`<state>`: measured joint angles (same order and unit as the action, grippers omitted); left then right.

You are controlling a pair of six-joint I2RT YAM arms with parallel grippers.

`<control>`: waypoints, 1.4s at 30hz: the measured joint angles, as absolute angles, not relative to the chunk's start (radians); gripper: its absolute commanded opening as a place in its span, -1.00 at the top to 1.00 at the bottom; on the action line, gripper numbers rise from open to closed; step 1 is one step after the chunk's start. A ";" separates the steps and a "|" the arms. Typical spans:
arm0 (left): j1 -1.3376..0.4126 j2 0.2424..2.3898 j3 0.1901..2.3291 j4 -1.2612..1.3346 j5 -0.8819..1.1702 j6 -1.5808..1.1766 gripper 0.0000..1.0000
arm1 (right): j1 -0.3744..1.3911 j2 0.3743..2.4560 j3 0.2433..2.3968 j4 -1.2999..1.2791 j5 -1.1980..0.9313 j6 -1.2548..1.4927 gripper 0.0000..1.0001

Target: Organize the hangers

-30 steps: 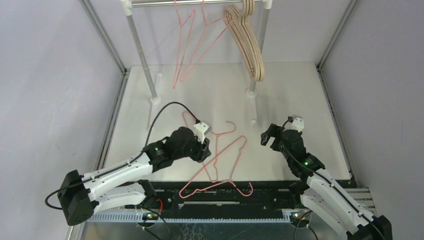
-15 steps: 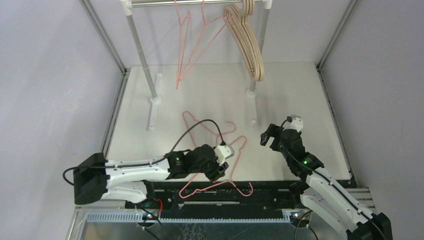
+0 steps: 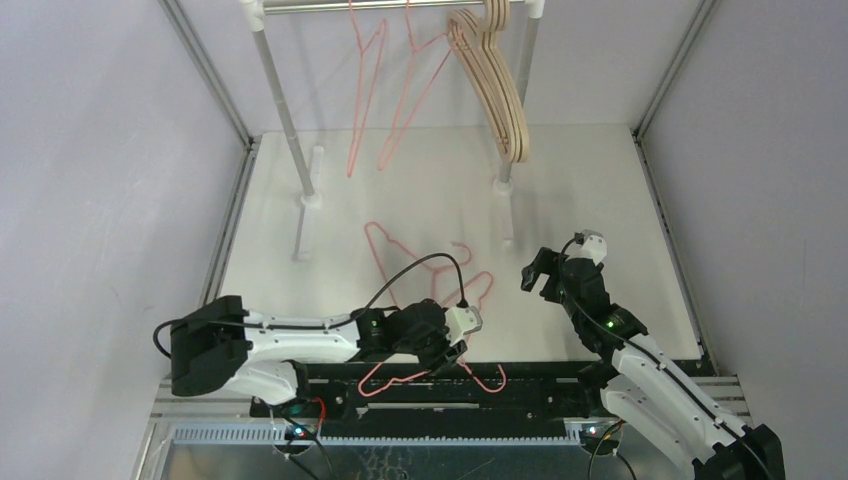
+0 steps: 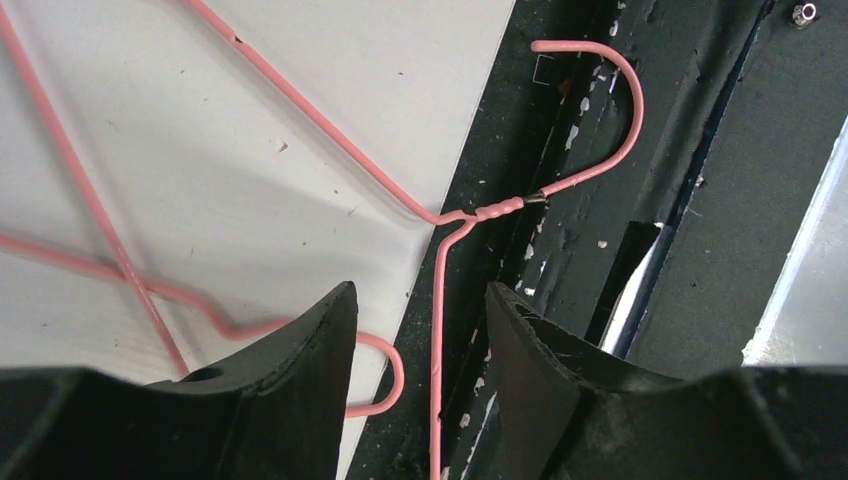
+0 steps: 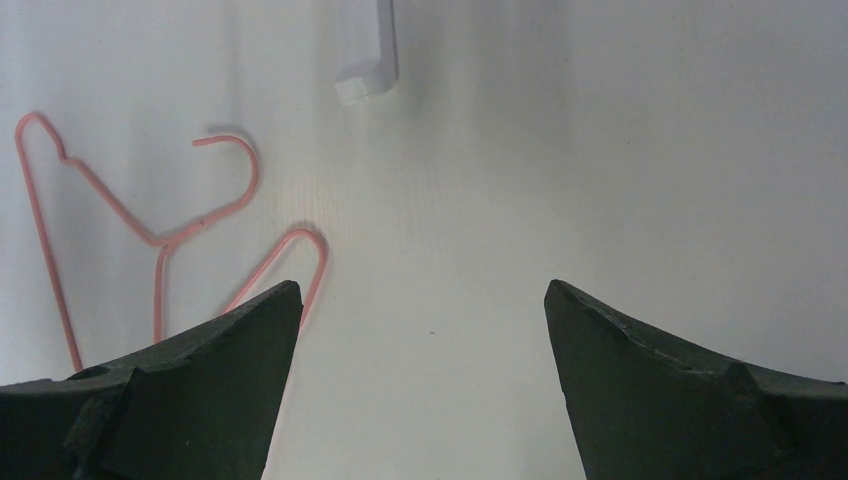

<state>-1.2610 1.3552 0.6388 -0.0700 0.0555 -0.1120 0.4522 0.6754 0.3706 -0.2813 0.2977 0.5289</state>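
Two pink wire hangers [image 3: 432,290] lie overlapped on the white table. One of them has its hook [image 3: 492,376] over the black front edge. My left gripper [image 3: 453,350] is low over that hanger's neck. In the left wrist view the gripper [image 4: 420,295] is open, and the wire [image 4: 437,340] runs between the jaws without touching them, below the twisted neck and hook [image 4: 607,90]. My right gripper [image 3: 535,272] is open and empty above bare table [image 5: 420,290], with the pink hangers [image 5: 155,240] to its left. Two pink hangers [image 3: 385,90] and several wooden hangers [image 3: 497,85] hang on the rail.
The silver rail [image 3: 390,5] stands on two posts with white feet [image 3: 310,200], [image 3: 505,185] at the back. A white foot end [image 5: 365,70] shows in the right wrist view. Black mounting rail [image 4: 640,250] runs along the table's near edge. Grey walls enclose both sides.
My left arm has swung right and toward the near edge, from the middle of the hanger pile to the neck of the front hanger. The hanging pink hangers sway slightly. The right arm is still.
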 measured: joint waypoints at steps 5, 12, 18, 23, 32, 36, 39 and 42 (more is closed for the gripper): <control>-1.261 1.384 0.639 -0.042 0.078 -0.112 -0.08 | 0.452 0.675 0.371 -0.284 0.306 0.530 -1.00; -1.263 1.419 0.634 -0.016 0.110 -0.113 -0.08 | 0.452 0.677 0.371 -0.287 0.310 0.530 -1.00; -1.266 1.436 0.616 0.021 0.137 -0.124 -0.08 | 0.452 0.677 0.371 -0.287 0.312 0.533 -1.00; -1.274 1.456 0.601 0.027 0.146 -0.133 -0.08 | 0.452 0.672 0.371 -0.287 0.313 0.541 -1.00; -1.274 1.489 0.601 0.087 0.149 -0.163 0.31 | 0.452 0.644 0.366 -0.287 0.313 0.551 -1.00; -1.276 1.507 0.587 0.083 0.157 -0.177 0.48 | 0.452 0.636 0.365 -0.287 0.313 0.551 -1.00; -1.280 1.507 0.563 0.081 0.153 -0.185 0.54 | 0.452 0.630 0.365 -0.287 0.316 0.553 -1.00; -1.285 1.510 0.559 0.091 0.132 -0.194 0.78 | 0.453 0.622 0.361 -0.287 0.316 0.553 -1.00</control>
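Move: The left hand, fingers about half open, hangs over the nearer red hanger. The wire it will pinch, just left of that hanger's neck, lies some 6 cm below it and 3 cm back. The neck is about 2 cm back and 3 cm to the right, with the hook about 6 cm back and 8 cm right. A corner of the other red hanger lies 1 cm back and 4 cm left. From the right hand, the aimed-at wire is roughly 17 cm back and 19 cm left, 10 cm below. The left fingertips come to straddle the nearer hanger's wire just left of its twisted neck and close on it, from about half open to about a quarter. To get there the hand sinks about 5 cm and draws back some 2.5 cm towards the robot, tipping slightly; the closing comes only late, during the last part of the descent. ##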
